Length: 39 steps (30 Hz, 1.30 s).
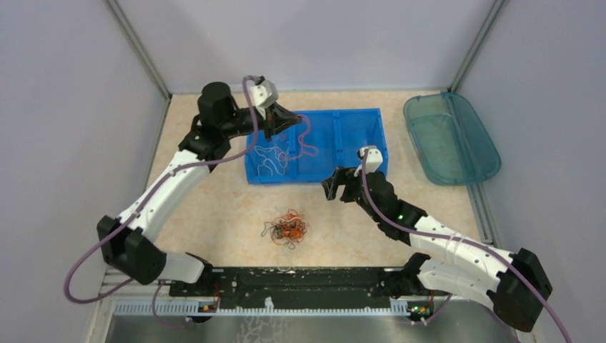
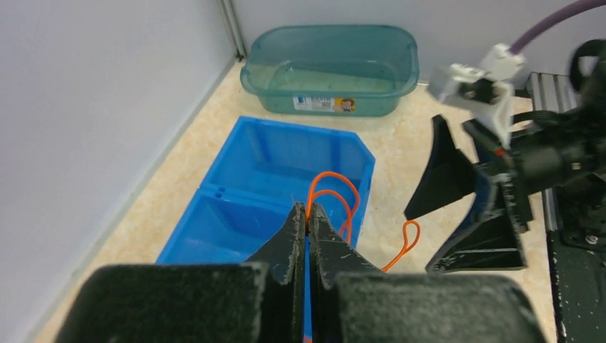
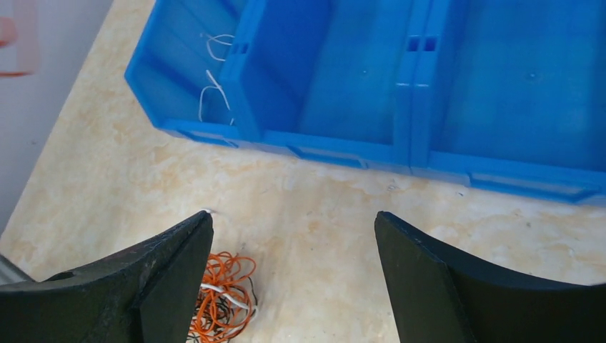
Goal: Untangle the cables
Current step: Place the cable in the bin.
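Observation:
A tangle of red-orange, black and white cables lies on the table near the front middle; part of it shows in the right wrist view. My left gripper is shut on a red-orange cable and holds it above the blue bin; the cable hangs in loops over the bin's middle compartment. Several white cables lie in the bin's left compartment. My right gripper is open and empty, just in front of the bin, right of the tangle.
The blue bin has three compartments. A teal plastic tub stands at the back right, also seen in the left wrist view. Grey walls enclose the table on the left, back and right.

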{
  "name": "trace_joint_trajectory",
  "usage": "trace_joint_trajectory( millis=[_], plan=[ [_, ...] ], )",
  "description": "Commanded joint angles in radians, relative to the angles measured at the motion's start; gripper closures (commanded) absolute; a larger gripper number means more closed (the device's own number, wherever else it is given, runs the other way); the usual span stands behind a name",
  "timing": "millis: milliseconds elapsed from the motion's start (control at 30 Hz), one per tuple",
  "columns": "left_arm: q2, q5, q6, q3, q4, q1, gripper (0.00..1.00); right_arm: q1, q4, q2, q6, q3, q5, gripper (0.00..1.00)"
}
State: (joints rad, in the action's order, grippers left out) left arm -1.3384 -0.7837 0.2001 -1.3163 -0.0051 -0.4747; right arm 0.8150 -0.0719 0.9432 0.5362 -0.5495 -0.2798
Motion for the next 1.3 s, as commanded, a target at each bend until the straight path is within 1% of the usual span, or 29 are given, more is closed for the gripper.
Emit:
trace_joint_trajectory(
  millis=[0,133,233,367,600,700,833,900,967,1067,1100,1133,1200,1233,1267],
  plan=[
    [-0.11,0.046,-0.015,-0.078,0.069,-0.017,1.0,-0.007,0.067,-0.06,0.016,-0.013,-0.1,0.17],
    [-0.235,0.093,0.008,-0.157,0.053,-0.03,1.0,-0.007,0.094,-0.095,0.026,-0.015,-0.129,0.17],
    [-0.332,0.126,0.068,-0.205,0.028,-0.039,1.0,-0.008,0.108,-0.118,0.035,-0.013,-0.145,0.18],
    [-0.414,0.165,0.136,-0.233,-0.003,-0.041,1.0,-0.009,0.129,-0.132,0.042,-0.019,-0.152,0.18],
    [-0.482,0.224,0.214,-0.243,-0.051,-0.048,1.0,-0.01,0.118,-0.129,0.036,-0.038,-0.114,0.18],
    [-0.496,0.243,0.222,-0.264,-0.056,-0.047,0.99,-0.009,0.132,-0.107,0.034,-0.061,-0.103,0.18],
    [-0.51,0.274,0.201,-0.293,-0.065,-0.047,0.95,-0.009,0.157,-0.092,0.024,-0.087,-0.1,0.18],
    [-0.509,0.288,0.207,-0.293,-0.079,-0.048,0.89,-0.01,0.166,-0.093,0.018,-0.099,-0.098,0.17],
    [-0.505,0.333,0.21,-0.285,-0.089,-0.05,0.83,-0.01,0.176,-0.088,0.013,-0.106,-0.098,0.17],
    [-0.499,0.369,0.234,-0.295,-0.134,-0.049,0.65,-0.01,0.183,-0.074,0.009,-0.112,-0.091,0.16],
    [-0.499,0.376,0.247,-0.306,-0.158,-0.049,0.58,-0.01,0.184,-0.067,0.01,-0.116,-0.089,0.16],
    [-0.498,0.386,0.252,-0.318,-0.179,-0.049,0.48,-0.01,0.187,-0.059,0.011,-0.12,-0.085,0.16],
    [-0.497,0.391,0.248,-0.35,-0.224,-0.049,0.1,-0.01,0.186,-0.052,0.014,-0.122,-0.079,0.16],
    [-0.498,0.382,0.248,-0.372,-0.258,-0.049,0.02,-0.009,0.181,-0.051,0.013,-0.121,-0.076,0.16],
    [-0.499,0.368,0.246,-0.393,-0.294,-0.048,0.0,-0.011,0.178,-0.049,0.014,-0.121,-0.075,0.16]
  ],
)
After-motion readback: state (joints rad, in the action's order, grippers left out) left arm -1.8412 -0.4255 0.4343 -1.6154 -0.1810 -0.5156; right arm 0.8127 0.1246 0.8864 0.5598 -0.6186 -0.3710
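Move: The left hand holds the red cable over the blue bin, its lower end already hanging there; the middle compartment's centre is about 17 cm ahead, 5 cm to its right and 34 cm below. The left compartment with the white cable is about 14 cm ahead and 9 cm left, the right one 17 cm ahead and 18 cm right; the orange tangle is 8 cm back and 3 cm left. From the right hand the middle compartment is about 22 cm ahead, 5 cm left and 14 cm below. The left hand carries the pinched red cable forward about 14 cm and down as far again, bearing slightly right, towards the middle compartment while its right-pointing fingers tip some 20 degrees down and swing about 15 degrees counter-clockwise; once the descent has all but stopped, well above the bin floor, the fingers open wide and let go of the cable. The empty right hand, fingers still open, eases about 3 cm to its right, away from the other arm, then roughly holds there. ##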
